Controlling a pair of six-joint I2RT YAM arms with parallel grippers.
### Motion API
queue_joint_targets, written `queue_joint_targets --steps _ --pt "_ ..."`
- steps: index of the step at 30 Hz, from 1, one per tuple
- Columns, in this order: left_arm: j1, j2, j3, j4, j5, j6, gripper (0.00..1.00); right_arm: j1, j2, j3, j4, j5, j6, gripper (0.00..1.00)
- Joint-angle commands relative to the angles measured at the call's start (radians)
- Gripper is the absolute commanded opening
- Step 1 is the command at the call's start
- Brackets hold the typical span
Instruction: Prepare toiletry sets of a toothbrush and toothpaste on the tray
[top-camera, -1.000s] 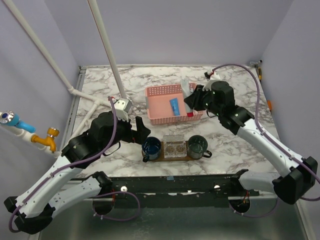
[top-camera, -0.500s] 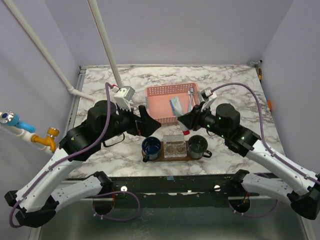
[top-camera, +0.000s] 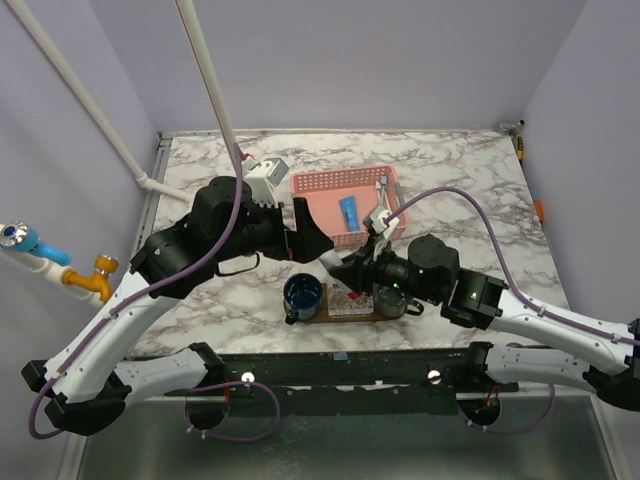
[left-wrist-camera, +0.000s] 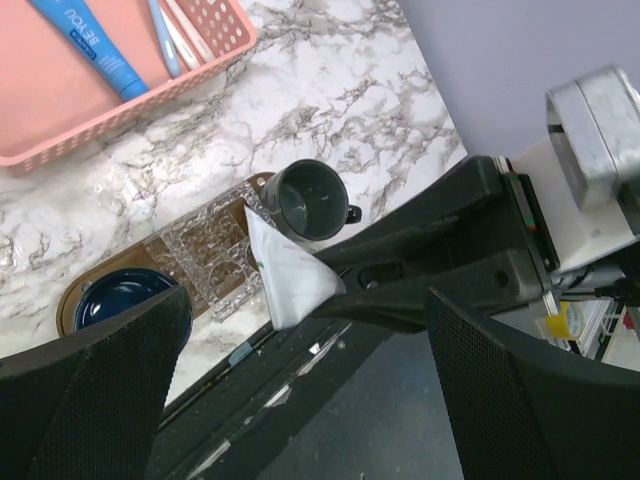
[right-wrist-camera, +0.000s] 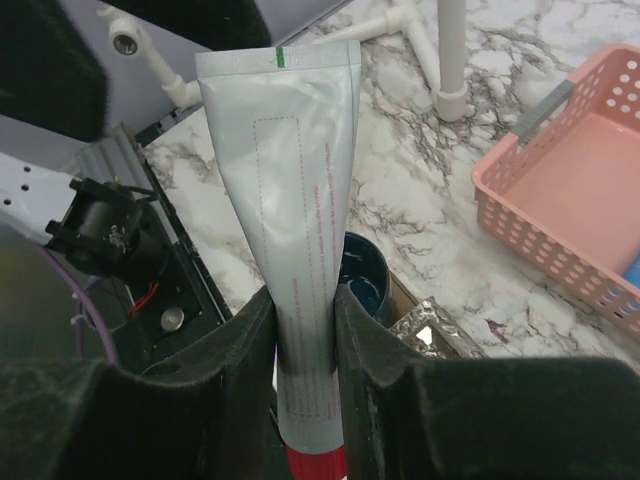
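My right gripper (right-wrist-camera: 303, 330) is shut on a grey-white toothpaste tube (right-wrist-camera: 300, 230) with a red cap; its flat crimped end points away from the wrist. From above, that gripper (top-camera: 345, 268) hangs over the brown oval tray (top-camera: 345, 317), above a clear glass holder (top-camera: 348, 300) between two dark cups. A second dark cup (top-camera: 392, 293) stands at the tray's right end. A blue toothpaste tube (top-camera: 349, 211) and white toothbrushes (top-camera: 382, 190) lie in the pink basket (top-camera: 325, 183). My left gripper (top-camera: 312, 240) is open and holds nothing, just left of the right one.
The left wrist view shows the held tube's end (left-wrist-camera: 285, 275), the dark cup (left-wrist-camera: 310, 200), the glass holder (left-wrist-camera: 205, 250), the basket (left-wrist-camera: 150, 95) and the table's dark front rail (left-wrist-camera: 250, 400). White pipes (top-camera: 205, 80) cross the back left.
The right arm has swung from the basket to the near left with the tube and now hangs over the tray. The left arm has moved right toward the basket, still open.
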Motion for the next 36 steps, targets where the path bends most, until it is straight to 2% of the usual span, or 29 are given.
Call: queue_joint_targets --steps 1,8,11,29,36 --pt "0.007 0.021 0.041 -0.098 0.037 0.020 0.99 0.088 0.018 0.051 0.042 0.126 -0.087 0.30" --pt "0.009 0.019 0.040 -0.155 0.032 0.050 0.96 0.189 0.039 0.064 0.056 0.247 -0.153 0.30" --pt "0.010 0.009 0.032 -0.169 0.035 0.059 0.91 0.213 0.044 0.066 0.062 0.287 -0.169 0.30" --pt "0.017 0.014 -0.005 -0.170 0.135 0.096 0.51 0.275 0.070 0.076 0.070 0.364 -0.194 0.30" --pt "0.022 0.025 -0.016 -0.159 0.172 0.107 0.42 0.293 0.071 0.081 0.069 0.378 -0.200 0.30"
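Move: The toothpaste's white tail end, sticking up out of the right fingers, is about 3 cm right of the open left hand, 2 cm back and 4 cm below. From that hand the blue mug lies 4 cm left and 4 cm back, the clear holder 7 cm right and 4 cm back, both some 24 cm down. From the right hand the left gripper is 7 cm left, 4 cm ahead, 8 cm up; the holder is nearly straight below, 16 cm down. The toothpaste, still pinched by the right hand, is carried about 2.5 cm back and as far left, mostly early on, then held there while the right wrist rolls some 15 degrees. The left hand sinks about 3.5 cm and draws back 3 towards the tail, fingers tipping more steeply down and closing from wide open to about half around it; contact can't be seen. ##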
